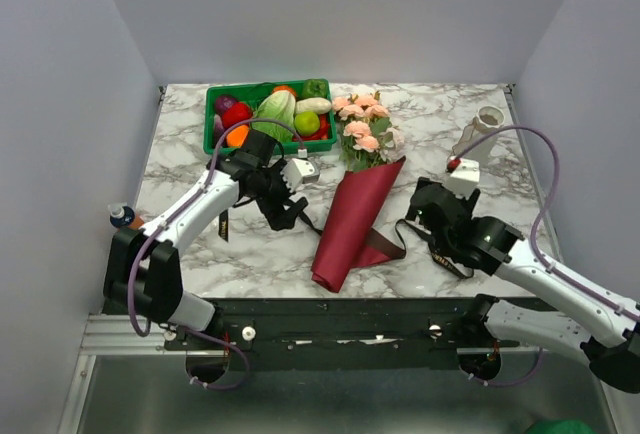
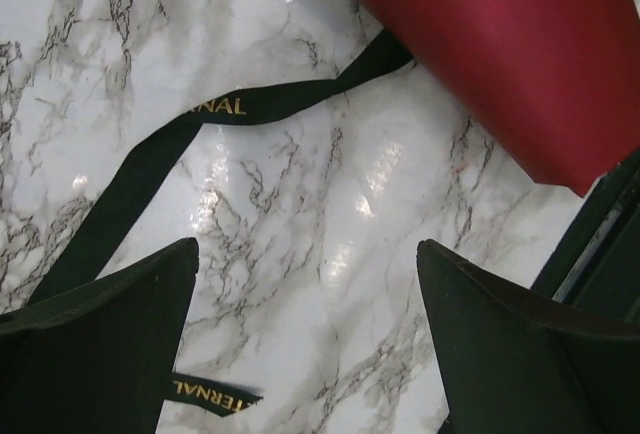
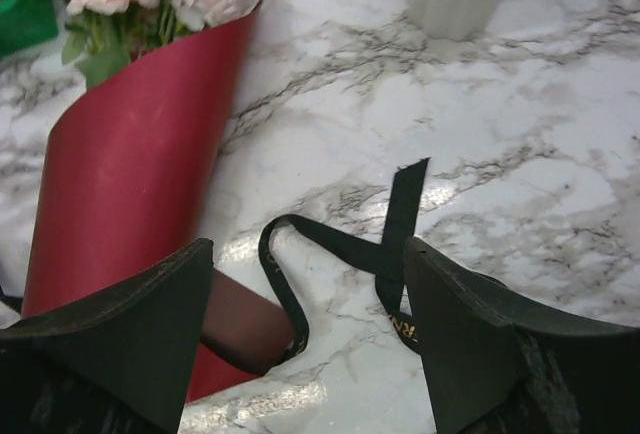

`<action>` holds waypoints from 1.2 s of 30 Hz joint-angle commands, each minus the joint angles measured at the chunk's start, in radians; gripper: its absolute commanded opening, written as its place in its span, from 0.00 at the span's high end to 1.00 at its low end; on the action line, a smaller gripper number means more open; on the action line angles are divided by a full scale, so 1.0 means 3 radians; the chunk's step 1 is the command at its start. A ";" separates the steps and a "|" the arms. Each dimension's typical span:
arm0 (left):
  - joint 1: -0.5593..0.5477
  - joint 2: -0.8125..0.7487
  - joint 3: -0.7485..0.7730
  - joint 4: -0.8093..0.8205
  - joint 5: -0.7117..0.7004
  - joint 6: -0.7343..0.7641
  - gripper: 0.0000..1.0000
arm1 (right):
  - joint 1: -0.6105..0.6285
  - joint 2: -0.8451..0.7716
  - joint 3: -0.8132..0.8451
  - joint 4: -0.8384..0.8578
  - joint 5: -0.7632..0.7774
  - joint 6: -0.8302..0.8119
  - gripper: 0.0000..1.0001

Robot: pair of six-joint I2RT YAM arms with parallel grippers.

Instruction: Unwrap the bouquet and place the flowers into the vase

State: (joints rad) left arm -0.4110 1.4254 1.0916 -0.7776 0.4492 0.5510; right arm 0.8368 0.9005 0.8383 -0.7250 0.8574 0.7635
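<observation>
The bouquet lies on the marble table, its dark red paper cone pointing toward the near edge and the peach-pink flowers at the far end. A black ribbon with gold lettering trails loose on both sides of the cone. My left gripper stands open just left of the cone, with part of the ribbon beneath its fingers; the cone lies ahead of it. To the cone's right, my right gripper is open over a ribbon loop. The off-white vase stands at the far right.
A green tray of vegetables sits at the back left, close behind the left arm. A small bottle stands at the table's left edge. White walls close in the sides and back. The table's front rail runs just below the cone's tip.
</observation>
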 commanded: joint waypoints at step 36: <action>0.1544 -0.0681 0.0156 -0.0317 0.0226 -0.0231 0.01 | 0.2304 0.2751 0.1204 0.0249 -0.0485 -0.1410 0.12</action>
State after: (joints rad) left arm 0.0444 1.2804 1.1652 -0.8135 0.4820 0.4492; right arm 1.5131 1.7004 1.2079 -0.6060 0.6865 0.3050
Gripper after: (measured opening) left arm 0.988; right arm 0.880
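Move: The bouquet's lower end lies roughly 23 cm to the right hand's left, 10 cm back and 16 cm below. The wrap's loose flap is some 10 cm left and 4 cm back of that hand. The right ribbon tail lies nearly under it, about 2 cm back and 2 cm right. From the left hand, the bouquet's lower end is about 12 cm back, 10 cm right and 9 cm down; the left ribbon tail lies some 16 cm left and 1 cm ahead, 12 cm down. Leftward in a sweep of about 26 cm, then also back and down, the open right hand crosses above the bouquet's wrap to its lower end, turning some 60 degrees counter-clockwise and tipping steeper. The open left hand dips towards the table and right, then swings forward, left and up, clearing away from the bouquet towards the left ribbon tail. ##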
